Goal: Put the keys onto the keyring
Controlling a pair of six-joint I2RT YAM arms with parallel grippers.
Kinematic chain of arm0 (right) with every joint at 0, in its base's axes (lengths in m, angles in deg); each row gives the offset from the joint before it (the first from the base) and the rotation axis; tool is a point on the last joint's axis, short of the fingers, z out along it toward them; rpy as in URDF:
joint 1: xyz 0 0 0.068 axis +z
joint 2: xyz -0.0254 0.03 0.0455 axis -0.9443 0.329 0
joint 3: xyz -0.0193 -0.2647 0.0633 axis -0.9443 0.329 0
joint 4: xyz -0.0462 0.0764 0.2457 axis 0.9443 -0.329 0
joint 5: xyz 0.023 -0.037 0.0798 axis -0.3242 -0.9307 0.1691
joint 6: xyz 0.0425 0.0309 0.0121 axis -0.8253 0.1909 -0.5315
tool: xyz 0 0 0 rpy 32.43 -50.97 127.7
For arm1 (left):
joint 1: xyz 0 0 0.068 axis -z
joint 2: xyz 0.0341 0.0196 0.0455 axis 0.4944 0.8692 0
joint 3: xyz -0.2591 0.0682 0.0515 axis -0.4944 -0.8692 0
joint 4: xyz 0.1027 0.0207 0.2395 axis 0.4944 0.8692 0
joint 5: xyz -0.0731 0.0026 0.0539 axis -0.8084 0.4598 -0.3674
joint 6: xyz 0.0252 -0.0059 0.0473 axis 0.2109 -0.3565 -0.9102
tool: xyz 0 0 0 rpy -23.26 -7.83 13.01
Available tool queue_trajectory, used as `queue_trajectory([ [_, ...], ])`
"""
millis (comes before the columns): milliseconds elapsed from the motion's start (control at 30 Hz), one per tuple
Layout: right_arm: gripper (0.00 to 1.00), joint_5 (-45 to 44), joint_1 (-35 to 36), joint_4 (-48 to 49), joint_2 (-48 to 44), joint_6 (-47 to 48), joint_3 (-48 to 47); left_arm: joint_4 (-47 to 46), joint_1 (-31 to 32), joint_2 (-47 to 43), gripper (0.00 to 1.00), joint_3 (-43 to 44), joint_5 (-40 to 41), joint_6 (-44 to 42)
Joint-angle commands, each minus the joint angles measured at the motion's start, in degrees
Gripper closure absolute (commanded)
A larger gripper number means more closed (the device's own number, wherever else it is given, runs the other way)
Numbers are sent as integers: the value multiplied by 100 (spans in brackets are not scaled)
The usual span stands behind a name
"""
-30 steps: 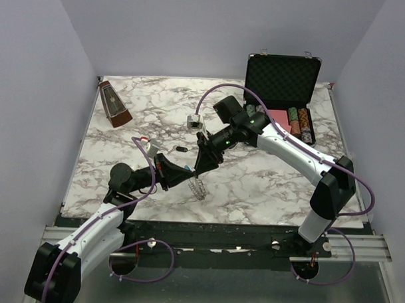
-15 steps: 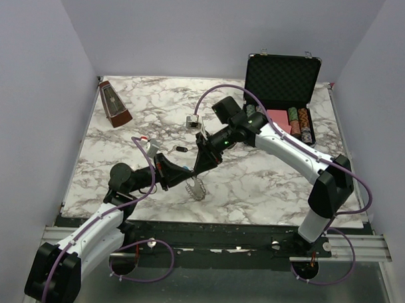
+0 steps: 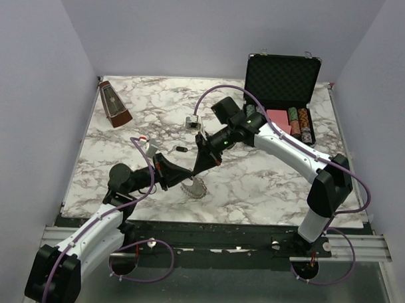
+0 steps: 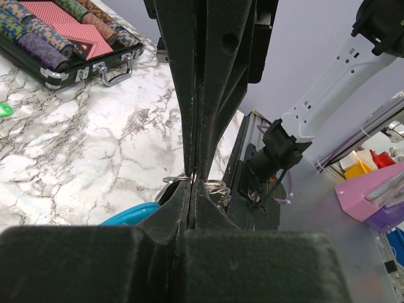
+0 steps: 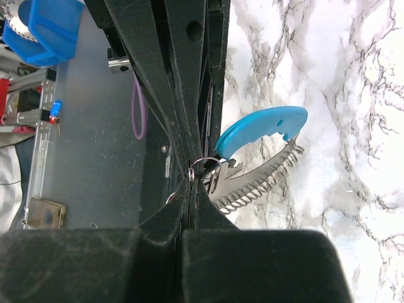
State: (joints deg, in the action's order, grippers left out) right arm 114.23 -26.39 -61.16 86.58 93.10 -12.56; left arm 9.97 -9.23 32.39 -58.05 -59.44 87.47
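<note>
The keyring (image 3: 193, 188) hangs well above the marble between both grippers. It is a silvery coil loop (image 5: 265, 182) with a light blue curved section (image 5: 262, 129), which also shows in the left wrist view (image 4: 129, 214). My left gripper (image 3: 187, 175) (image 4: 192, 183) is shut on a thin split ring of it. My right gripper (image 3: 199, 169) (image 5: 191, 180) is shut on that small ring (image 5: 203, 165) from the opposite side, tip to tip with the left. One black key (image 3: 180, 149) lies on the table behind them. A green key head (image 4: 4, 110) peeks in at the edge.
An open black case (image 3: 281, 84) with striped poker chips (image 3: 301, 123) and a metal handle (image 4: 117, 71) stands at the back right. A brown pyramid-shaped object (image 3: 114, 103) stands at the back left. The table's near edge (image 3: 213, 223) is below the keyring.
My right gripper has closed its jaws onto the small ring. The keyring has swung from edge-on to a broader, flatter hang and shifted slightly left. The left gripper stayed shut.
</note>
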Motion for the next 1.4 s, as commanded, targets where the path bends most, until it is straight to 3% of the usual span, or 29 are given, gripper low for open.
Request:
queue_trajectory([
  [0,99,211,25,-38,122,101,-132,-147,-28,-110,100,-37,196,-33],
  [200,99,141,25,-178,105,391,-194,80,-28,-171,100,-2,178,-85],
  [300,99,71,33,-213,61,523,-176,449,-36,-329,85,68,117,-243],
  [433,99,62,7,-301,26,742,-202,1370,-36,-750,58,305,90,-682],
  [533,99,114,-28,-406,0,892,-246,2109,-45,-1058,49,569,81,-1095],
  [767,99,80,-72,-766,-88,1656,-325,3886,-63,-1665,45,1184,205,-2903],
  [967,99,1,-72,-1548,-115,3193,-501,4790,-11,-1692,43,1509,-419,-5714],
  [1067,99,97,-72,-1988,-132,4282,-536,4968,350,-1718,42,1545,-112,-6972],
  [1233,99,290,-72,-2682,-19,5496,-659,4774,578,-1350,41,1632,-121,-7994],
  [1367,99,422,-72,-3026,157,5797,-791,5011,903,-841,42,1966,-60,-8451],
])
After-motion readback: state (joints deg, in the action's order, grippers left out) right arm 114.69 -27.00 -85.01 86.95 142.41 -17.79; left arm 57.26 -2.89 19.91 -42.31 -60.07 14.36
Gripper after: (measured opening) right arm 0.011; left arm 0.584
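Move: Both closed grippers meet at the small wire loop of the keyring, so the loop lies right at each hand point. The blue handle and metal fan hang about 5 cm below the left hand, and likewise below the right, level otherwise. On the table some 13 cm below both hands, the black key lies about 13 cm ahead and 5 cm left, the green key roughly 16 cm ahead and 10 cm right. The left fingers let go of the wire loop and open to over half; that hand lifts about 3 cm while drawing left and slightly back, then sinks and comes partly back right, rolling some 60 degrees about its fingers to bring the open pads near the blue handle. The right keeps its pinch on the loop, carries it about 3.5 cm right and rolls some 35 degrees. ##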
